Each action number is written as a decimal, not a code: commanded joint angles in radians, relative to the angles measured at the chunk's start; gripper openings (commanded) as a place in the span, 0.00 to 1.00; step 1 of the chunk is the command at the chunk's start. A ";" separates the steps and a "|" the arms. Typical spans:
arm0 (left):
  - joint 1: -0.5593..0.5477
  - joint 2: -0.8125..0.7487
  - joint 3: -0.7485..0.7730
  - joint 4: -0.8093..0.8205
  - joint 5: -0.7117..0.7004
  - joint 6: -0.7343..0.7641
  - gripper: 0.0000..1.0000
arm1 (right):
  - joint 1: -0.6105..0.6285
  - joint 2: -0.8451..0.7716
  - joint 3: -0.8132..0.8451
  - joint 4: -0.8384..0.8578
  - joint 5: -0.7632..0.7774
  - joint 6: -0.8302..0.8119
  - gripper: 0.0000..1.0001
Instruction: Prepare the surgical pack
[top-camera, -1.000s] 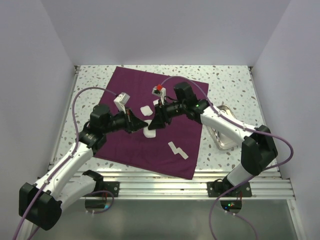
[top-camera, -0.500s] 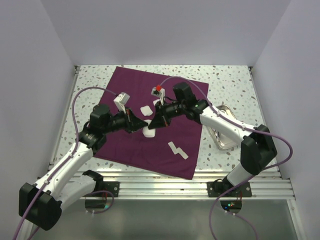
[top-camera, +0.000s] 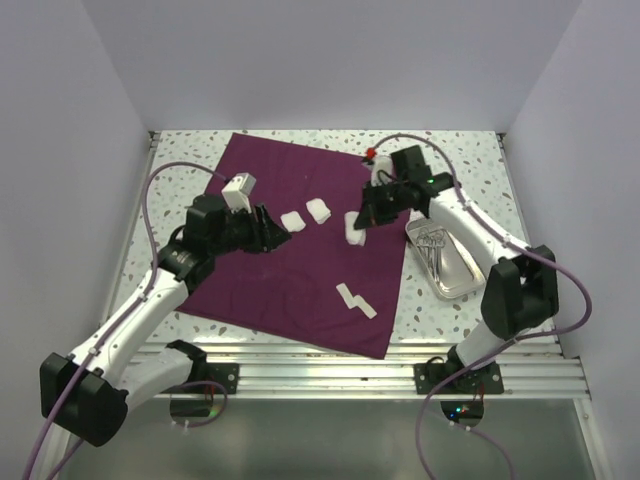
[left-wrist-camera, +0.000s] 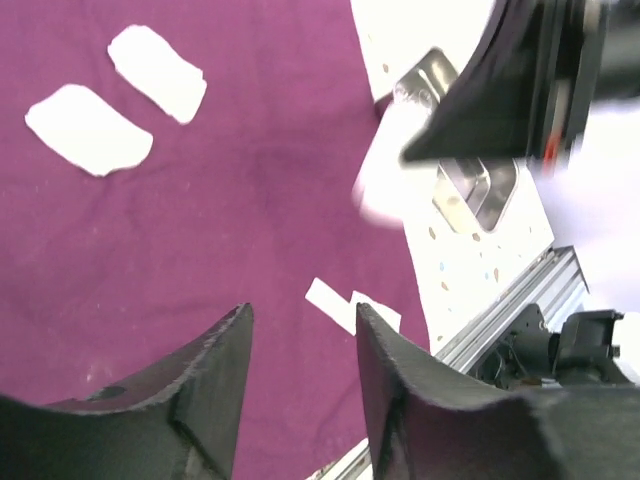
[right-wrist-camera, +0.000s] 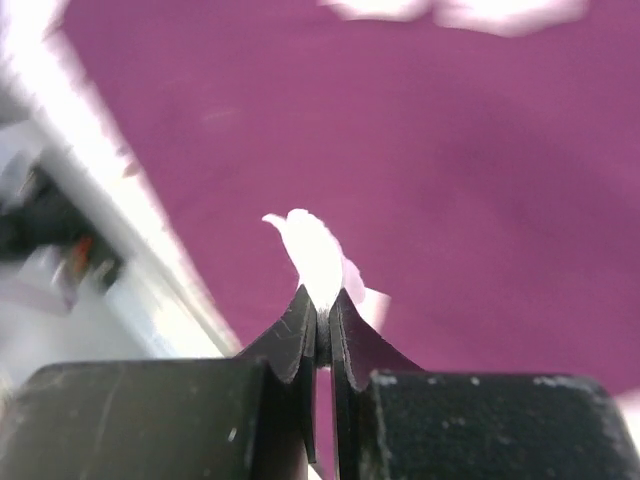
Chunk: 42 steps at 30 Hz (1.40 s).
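Note:
The surgical pack's dark purple cloth (top-camera: 290, 270) lies spread flat on the table. Two white gauze squares (top-camera: 293, 220) (top-camera: 318, 210) rest near its middle, seen also in the left wrist view as gauze (left-wrist-camera: 90, 130). Two small white pieces (top-camera: 357, 300) lie toward the cloth's near right corner. My right gripper (top-camera: 358, 222) (right-wrist-camera: 318, 300) is shut on a white gauze piece (right-wrist-camera: 315, 250), held above the cloth's right edge. My left gripper (top-camera: 275, 232) (left-wrist-camera: 300, 330) hovers open over the cloth's left half, with nothing between its fingers.
A silver metal tray (top-camera: 455, 280) stands on the speckled table right of the cloth, with metal clamps (top-camera: 432, 238) in its far end. White walls close in three sides. An aluminium rail (top-camera: 400, 365) runs along the near edge.
The left gripper opened and drew back to the left. The right gripper closed on the gauze piece and carried it right and back toward the cloth's tray-side edge.

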 joint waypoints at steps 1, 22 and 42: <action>-0.003 0.002 0.011 -0.032 -0.002 0.019 0.50 | -0.202 -0.013 0.025 -0.185 0.149 0.017 0.00; -0.003 0.048 -0.052 0.068 0.111 -0.012 0.52 | -0.675 0.119 -0.195 0.260 -0.065 0.304 0.00; -0.003 0.128 -0.034 0.086 0.104 -0.001 0.50 | -0.731 0.168 -0.328 0.402 -0.110 0.324 0.00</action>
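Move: My right hand already holds a pinched gauze. The steel tray's middle lies about 27 cm to its right, 6 cm ahead and 17 cm below, with the scissors in the tray's left half, some 22 cm right and 7 cm ahead. The nearer lying gauze is about 21 cm ahead and 13 cm left; the white strips are 9 cm back, 2 cm left. From my left hand the tray is roughly 52 cm right, 15 cm ahead and 23 cm below. I keep the gauze pinched and swing my right hand quickly some 25 cm right and about 7 cm forward, turning it nearly 50 degrees clockwise. Over the tray's far left end I then sink it, about 12 cm down in all, easing a little farther forward and tipping the fingers down. My left hand, empty and half open, sinks about 5 cm over the cloth. ##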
